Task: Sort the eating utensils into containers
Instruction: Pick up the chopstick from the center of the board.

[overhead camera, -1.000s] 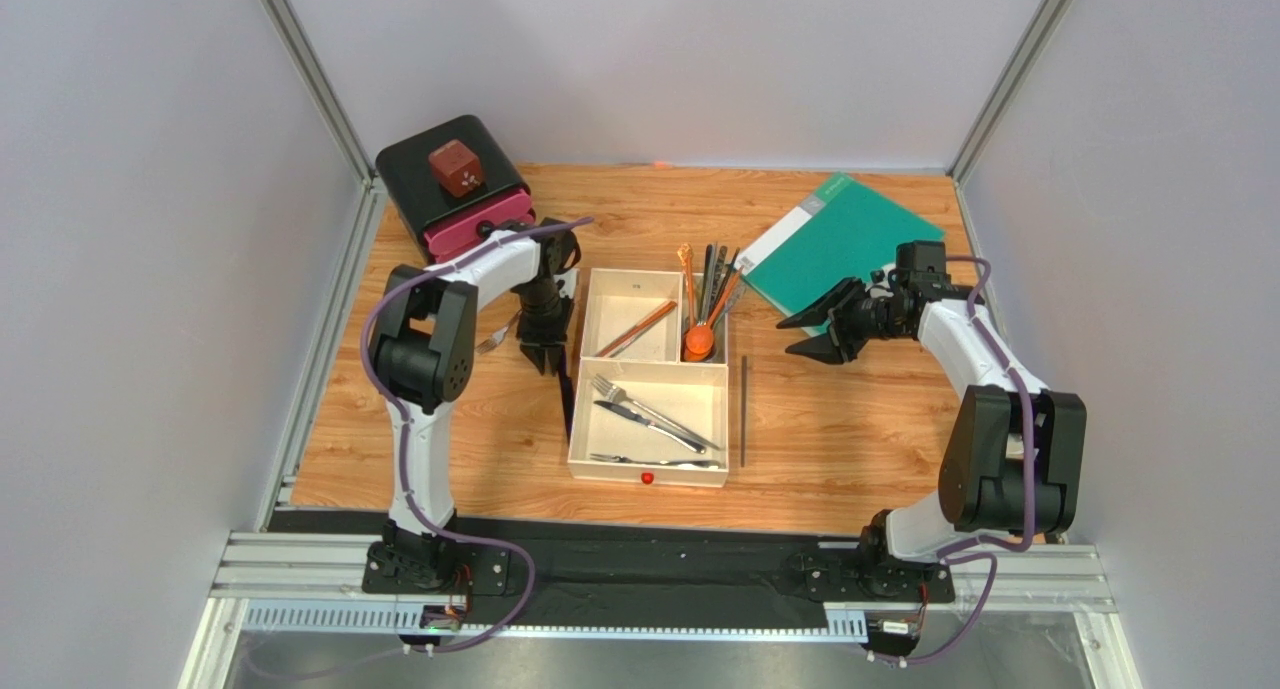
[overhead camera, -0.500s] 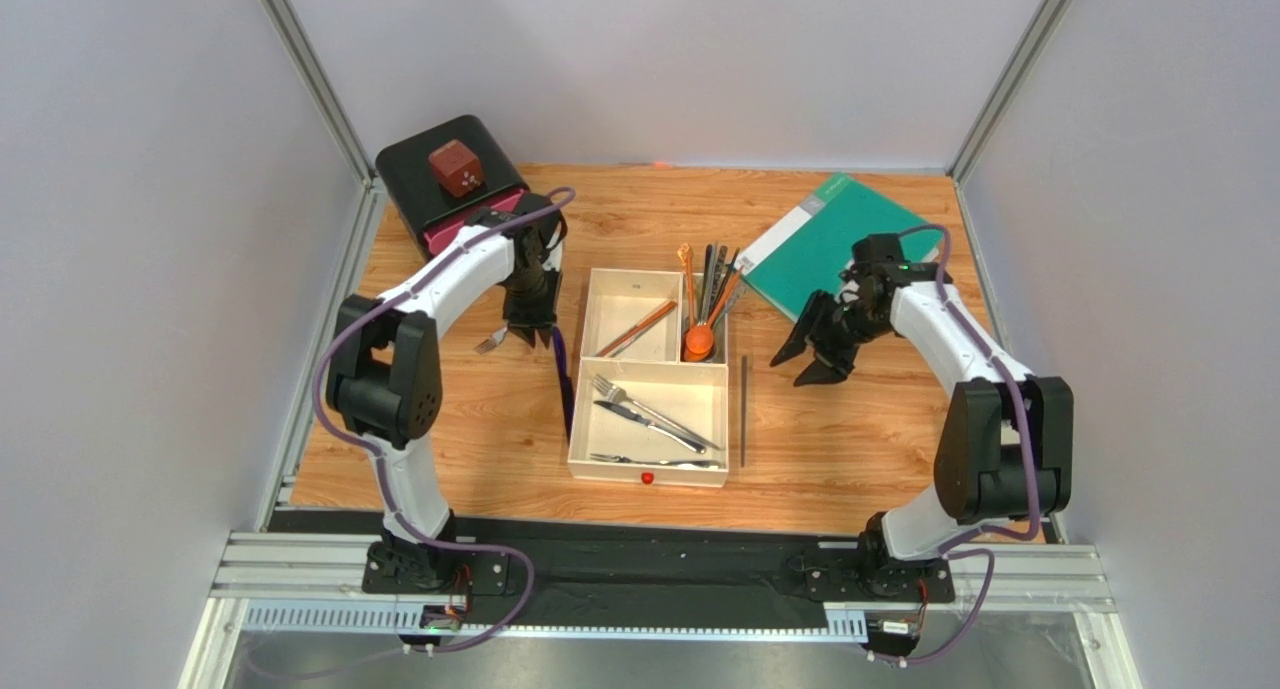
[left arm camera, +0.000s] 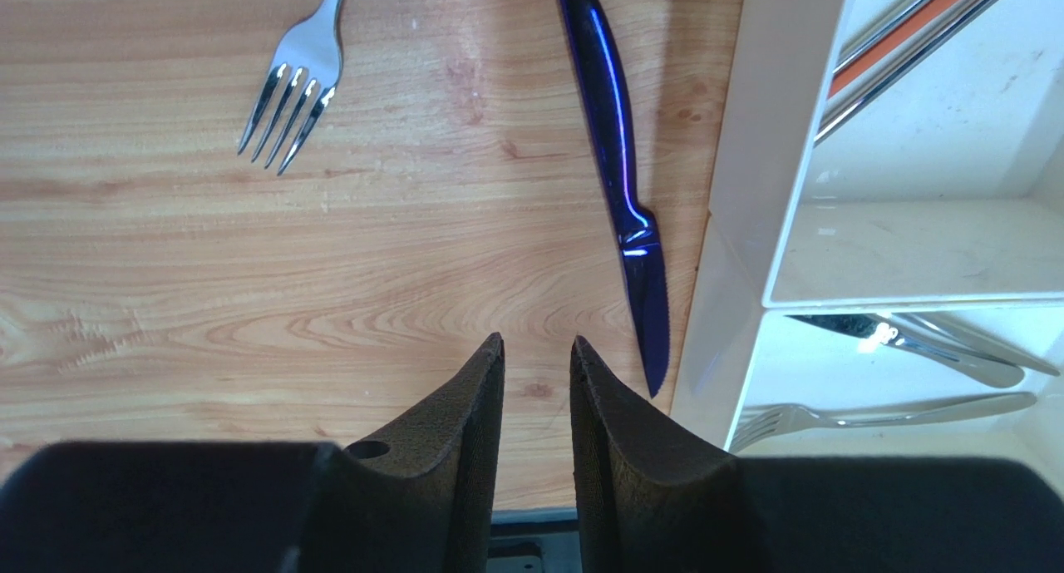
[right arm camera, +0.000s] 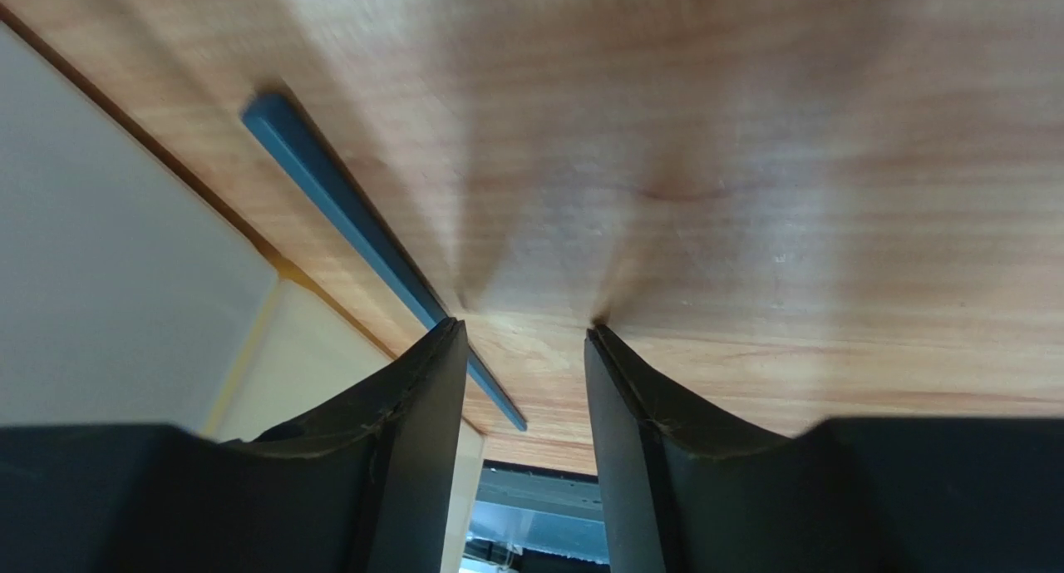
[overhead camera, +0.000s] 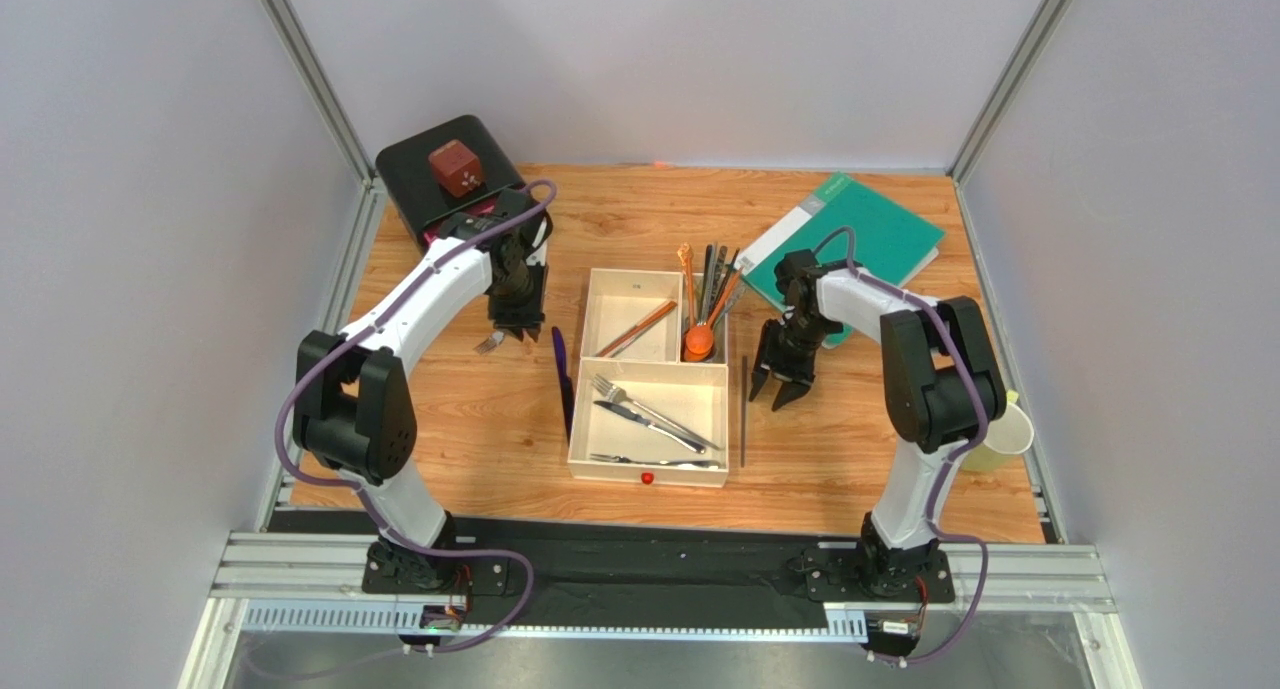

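Note:
A cream-white tray (overhead camera: 576,419) stands mid-table with a red dot on its front rim. Its large compartment holds silver forks and a knife (overhead camera: 646,412). One small compartment holds copper utensils (overhead camera: 639,329), the other an orange spoon and several more (overhead camera: 702,311). A blue-purple knife (overhead camera: 562,377) (left arm camera: 612,161) and a silver fork (overhead camera: 492,340) (left arm camera: 294,80) lie on the wood left of the tray. My left gripper (overhead camera: 519,317) (left arm camera: 537,342) hovers above them, narrowly open and empty. A black chopstick (overhead camera: 742,389) (right arm camera: 350,211) lies right of the tray. My right gripper (overhead camera: 781,385) (right arm camera: 525,326) is open, its tips at the table beside the chopstick.
A black box with pink drawers (overhead camera: 436,194) stands at the back left with a red-brown cube (overhead camera: 454,166) on top. A green folder (overhead camera: 849,239) lies at the back right. A pale yellow cup (overhead camera: 1004,434) stands by the right arm. The tray wall (right arm camera: 113,261) is close to my right gripper.
My right gripper turned and came down beside the black chopstick. My left gripper rose from the table.

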`<action>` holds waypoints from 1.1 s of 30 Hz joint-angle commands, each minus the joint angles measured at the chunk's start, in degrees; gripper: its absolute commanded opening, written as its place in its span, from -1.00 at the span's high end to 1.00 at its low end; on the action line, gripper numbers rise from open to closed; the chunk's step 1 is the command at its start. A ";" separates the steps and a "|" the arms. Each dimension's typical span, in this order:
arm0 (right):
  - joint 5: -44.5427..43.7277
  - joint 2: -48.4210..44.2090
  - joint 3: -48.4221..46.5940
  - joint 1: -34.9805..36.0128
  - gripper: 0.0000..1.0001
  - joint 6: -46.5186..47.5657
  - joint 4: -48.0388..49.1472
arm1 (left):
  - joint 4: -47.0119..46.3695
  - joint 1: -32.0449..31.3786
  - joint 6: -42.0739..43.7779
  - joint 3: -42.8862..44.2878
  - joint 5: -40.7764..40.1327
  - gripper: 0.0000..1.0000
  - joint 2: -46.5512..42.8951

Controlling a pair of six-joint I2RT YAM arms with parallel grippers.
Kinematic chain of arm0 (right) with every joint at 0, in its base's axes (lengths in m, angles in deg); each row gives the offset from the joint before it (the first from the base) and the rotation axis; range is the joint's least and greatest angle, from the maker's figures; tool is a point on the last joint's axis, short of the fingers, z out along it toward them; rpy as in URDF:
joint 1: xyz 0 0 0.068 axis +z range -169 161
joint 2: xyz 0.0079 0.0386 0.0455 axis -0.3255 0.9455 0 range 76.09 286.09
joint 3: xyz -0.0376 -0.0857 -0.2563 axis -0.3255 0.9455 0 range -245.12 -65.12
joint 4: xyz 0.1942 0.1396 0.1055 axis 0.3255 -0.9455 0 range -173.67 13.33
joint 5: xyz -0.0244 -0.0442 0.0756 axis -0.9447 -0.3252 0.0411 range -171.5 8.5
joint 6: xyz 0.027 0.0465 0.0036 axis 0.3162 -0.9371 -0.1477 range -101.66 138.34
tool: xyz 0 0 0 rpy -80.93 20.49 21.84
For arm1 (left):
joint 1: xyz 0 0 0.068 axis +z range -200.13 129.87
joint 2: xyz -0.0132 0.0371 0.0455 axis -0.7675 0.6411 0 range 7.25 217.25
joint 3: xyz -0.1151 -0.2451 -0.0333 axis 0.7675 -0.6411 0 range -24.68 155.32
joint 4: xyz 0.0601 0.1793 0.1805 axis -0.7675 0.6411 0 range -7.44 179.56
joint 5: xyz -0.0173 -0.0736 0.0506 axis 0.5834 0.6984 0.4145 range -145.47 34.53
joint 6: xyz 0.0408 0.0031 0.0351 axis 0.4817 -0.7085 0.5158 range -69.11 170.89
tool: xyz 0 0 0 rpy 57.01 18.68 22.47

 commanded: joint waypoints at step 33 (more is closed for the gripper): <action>-12.20 -6.92 -3.99 5.93 1.00 2.27 -7.93 | -2.12 1.05 -0.86 -6.06 -2.79 0.35 -6.24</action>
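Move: The chopstick lies on the board with its middle about 3 cm to the right gripper's left, 1 cm back and 1 cm below it, running roughly fore and aft. The divided tray's middle is some 15 cm left and 4 cm ahead of the right gripper; the orange ladle in it stands about 9 cm left and 10 cm ahead. From the empty left gripper the chopstick is roughly 28 cm to the right, 8 cm back and 11 cm down. Slide the open right gripper about 3 cm forward and nearly 2 cm left over the chopstick, dip 1 cm, and shut the fingers on it towards its far end while easing right; roll the left side down some 10 degrees. Then draw back 2.5 cm and a little right, still low. Shift the empty left gripper 2 cm back and 1.5 cm left. ##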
